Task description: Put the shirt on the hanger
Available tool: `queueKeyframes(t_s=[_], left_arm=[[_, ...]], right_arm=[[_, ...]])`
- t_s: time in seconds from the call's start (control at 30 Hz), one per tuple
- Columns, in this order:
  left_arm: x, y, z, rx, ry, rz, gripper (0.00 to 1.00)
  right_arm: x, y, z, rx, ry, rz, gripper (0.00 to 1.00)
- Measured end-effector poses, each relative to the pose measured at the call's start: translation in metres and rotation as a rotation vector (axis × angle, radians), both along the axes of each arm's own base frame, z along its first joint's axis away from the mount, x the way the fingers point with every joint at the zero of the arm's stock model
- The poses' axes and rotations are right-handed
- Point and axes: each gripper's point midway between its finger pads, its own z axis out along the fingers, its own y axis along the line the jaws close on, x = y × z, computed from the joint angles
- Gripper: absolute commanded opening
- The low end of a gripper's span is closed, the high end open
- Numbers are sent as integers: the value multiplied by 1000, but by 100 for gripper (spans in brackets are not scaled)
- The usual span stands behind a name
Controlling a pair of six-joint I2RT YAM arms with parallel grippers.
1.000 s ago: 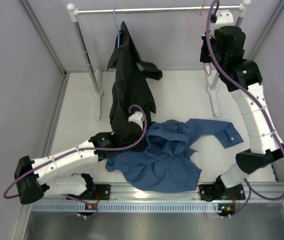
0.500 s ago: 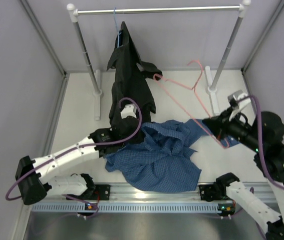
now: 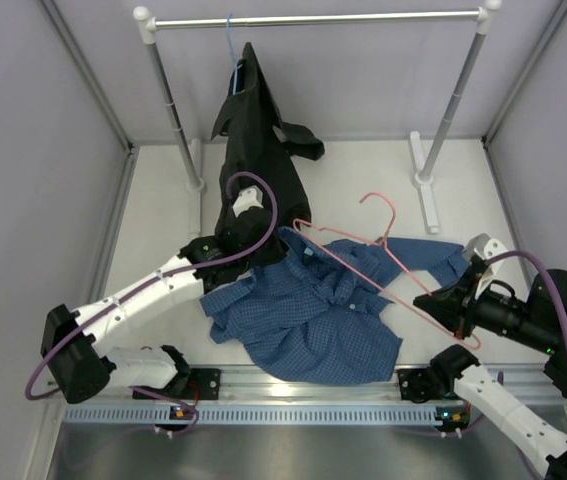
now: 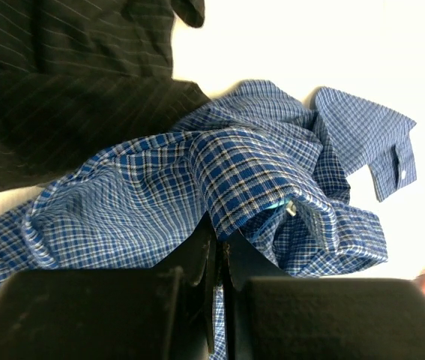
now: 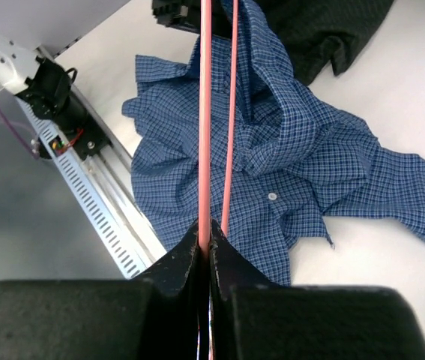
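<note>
The blue checked shirt [image 3: 308, 315] lies crumpled on the table's near middle, one sleeve [image 3: 433, 255] stretched right. My left gripper [image 3: 263, 255] is shut on the shirt's collar edge [image 4: 223, 210] at its far left, beside the black shirt; the light-blue neck label [image 4: 276, 204] shows just right of the grip. My right gripper [image 3: 441, 303] is shut on the pink-red hanger [image 3: 348, 262] at one end and holds it low over the shirt, with its hook [image 3: 381, 205] pointing to the back. In the right wrist view the hanger [image 5: 205, 112] runs straight out from the closed fingers over the shirt [image 5: 294, 172].
A larger black shirt [image 3: 258, 170] hangs on a thin blue hanger [image 3: 231, 45] from the rail [image 3: 323, 18], and its hem reaches the table beside my left gripper. Rack posts [image 3: 170, 105] [image 3: 451, 100] stand at the back. Walls close in on both sides.
My right arm has swung down from the rail with the pink-red hanger and now holds it over the shirt. My left gripper has pulled the collar back.
</note>
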Motion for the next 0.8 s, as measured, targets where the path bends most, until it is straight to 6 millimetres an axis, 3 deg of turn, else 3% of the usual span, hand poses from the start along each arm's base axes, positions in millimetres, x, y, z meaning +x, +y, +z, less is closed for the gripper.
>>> queueKeyframes(t_s=[0.17, 0.4, 0.63, 0.8], left_arm=[[-4, -10, -6, 1, 35, -53, 0], [-12, -16, -3, -22, 47, -108, 0], [-24, -21, 10, -53, 36, -187, 0], [-42, -32, 12, -54, 53, -335, 0]], right_arm=[[-10, -5, -10, -33, 33, 16, 0], [-5, -3, -24, -65, 82, 11, 0], [8, 10, -53, -120, 186, 34, 0], [15, 24, -69, -133, 231, 90, 0]])
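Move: My right hand holds the pink hanger near one corner. The shirt's neck opening, held up by my left fingers, lies about 17 cm ahead of it, 24 cm to its left and 14 cm lower. The sleeve lies some 22 cm straight ahead, the shirt body 4 cm ahead and 19 cm left, both roughly 30 cm below. The hanger's free end is about 4 cm ahead, 3 cm right and 6 cm above my left hand; the black garment's lower part is 8 cm ahead, 3 cm left and 8 cm below it. I lower my right hand about 7 cm, tipping it down some 15 degrees and, after a small draw back, easing it left and slightly forward so the hanger's free end goes down to the neck opening. My left hand keeps its pinch on the collar edge and brings it back and right about 5 cm to meet the hanger, turning nearly 20 degrees clockwise. ##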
